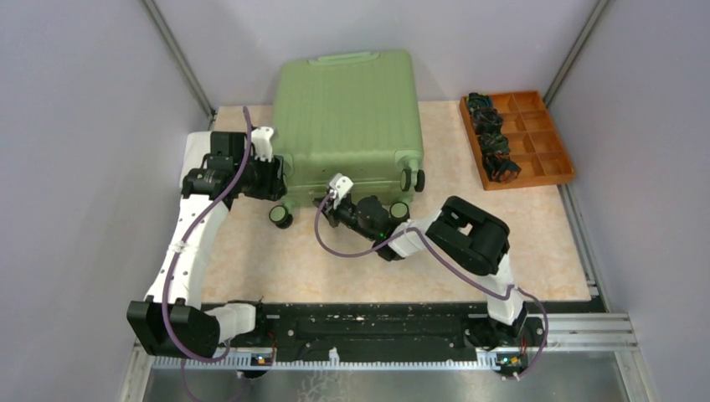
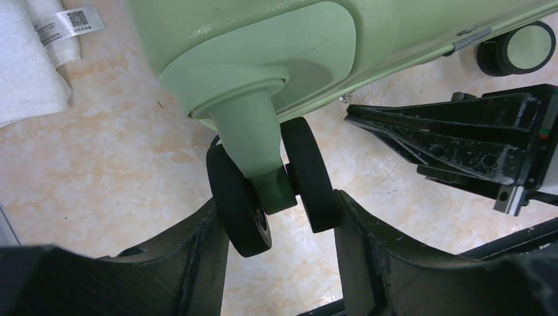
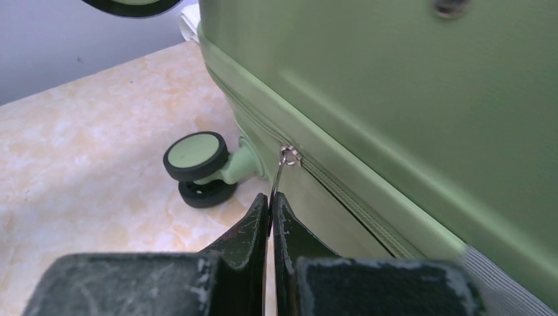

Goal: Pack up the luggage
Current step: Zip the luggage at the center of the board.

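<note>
The luggage [image 1: 347, 117], a light-green ribbed suitcase, lies shut and flat on the table. At its near-left corner, my left gripper [image 1: 279, 193] straddles the black twin wheel [image 2: 233, 197]. Both fingers press on the wheel's outer faces, so the left gripper [image 2: 276, 217] is shut on it. My right gripper [image 1: 328, 204] is at the middle of the near side. In the right wrist view the right gripper [image 3: 271, 201] is shut on the thin metal zipper pull [image 3: 281, 172], which hangs from the seam of the luggage [image 3: 408, 99].
An orange compartment tray [image 1: 544, 163] with black items [image 1: 490, 138] stands at the back right. More wheels [image 1: 412, 179] stick out on the near right side. A white cloth with a label [image 2: 33, 66] lies by the left corner. Walls stand close on both sides.
</note>
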Available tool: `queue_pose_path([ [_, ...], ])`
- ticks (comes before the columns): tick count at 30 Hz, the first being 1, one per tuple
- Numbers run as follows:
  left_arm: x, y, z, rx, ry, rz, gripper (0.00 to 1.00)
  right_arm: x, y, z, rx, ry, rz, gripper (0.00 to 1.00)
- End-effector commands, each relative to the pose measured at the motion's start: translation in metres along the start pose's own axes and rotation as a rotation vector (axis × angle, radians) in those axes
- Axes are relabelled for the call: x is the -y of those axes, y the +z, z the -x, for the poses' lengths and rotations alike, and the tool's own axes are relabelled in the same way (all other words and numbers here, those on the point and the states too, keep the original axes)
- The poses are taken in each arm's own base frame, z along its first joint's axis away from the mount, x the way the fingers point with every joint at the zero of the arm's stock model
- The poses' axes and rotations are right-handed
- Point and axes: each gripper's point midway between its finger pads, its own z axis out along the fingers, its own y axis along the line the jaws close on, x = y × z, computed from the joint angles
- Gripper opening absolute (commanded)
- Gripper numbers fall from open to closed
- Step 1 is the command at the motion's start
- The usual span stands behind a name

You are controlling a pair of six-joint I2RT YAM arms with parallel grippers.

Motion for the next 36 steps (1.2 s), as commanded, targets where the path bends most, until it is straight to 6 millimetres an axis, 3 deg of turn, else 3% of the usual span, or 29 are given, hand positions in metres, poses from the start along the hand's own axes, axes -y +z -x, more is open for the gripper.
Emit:
queue_pose_path([
  [1,0.052,-0.023,0.055,0.249,0.147,-0.215,0.00,-0.073,0.018,0.025,0.090,0.031,0.213,0.00],
  [11,0.054,-0.021,0.050,0.241,0.149,-0.226,0.00,-0.107,0.043,0.025,0.108,0.039,0.272,0.00],
  [16,0.052,-0.020,0.049,0.237,0.153,-0.217,0.00,-0.112,0.048,0.022,0.094,0.073,0.275,0.01],
  [17,0.051,-0.020,0.048,0.236,0.154,-0.213,0.00,-0.110,0.047,0.025,0.090,0.080,0.266,0.15],
  [21,0.047,-0.019,0.048,0.236,0.173,-0.193,0.02,-0.090,0.020,0.040,0.094,0.112,0.173,0.50],
  [22,0.046,-0.018,0.046,0.226,0.177,-0.192,0.15,-0.085,0.011,0.046,0.095,0.116,0.150,0.59],
  [25,0.043,-0.020,0.046,0.199,0.181,-0.176,0.72,-0.068,-0.019,0.057,0.059,0.124,0.082,0.81],
  [26,0.040,-0.022,0.046,0.190,0.171,-0.157,0.80,-0.062,-0.030,0.056,0.028,0.126,0.063,0.96],
  [28,0.036,-0.026,0.045,0.171,0.185,-0.145,0.94,-0.049,-0.049,0.068,-0.003,0.131,0.015,0.99],
  [32,0.024,-0.041,0.046,0.152,0.200,-0.133,0.98,0.006,-0.089,0.098,-0.043,0.224,-0.202,0.99],
  [36,-0.005,-0.056,0.064,0.192,0.168,-0.058,0.98,0.064,-0.132,0.145,-0.040,0.296,-0.443,0.99],
])
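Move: The right fingers already pinch the zip's pull, its slider about 2 cm ahead and 2 cm left of them; the zip's left end is some 9 cm to their left and about 1 cm ahead, level with them. The lower left wheel stands about 12 cm left, 3 cm back and 6 cm lower. The left fingers grip the upper left wheel right at their hand point; from them the zip's left end is roughly 3 cm right, 2 cm back and 9 cm down. Still pinching the pull, the right hand draws it left along the suitcase front about 7 cm towards the zip's left end, slowing, then opens wide, backs off some 7 cm and swings right and up, away from the zip. The left hand keeps its grip on the upper left wheel until late, then opens and lifts about 5 cm. ##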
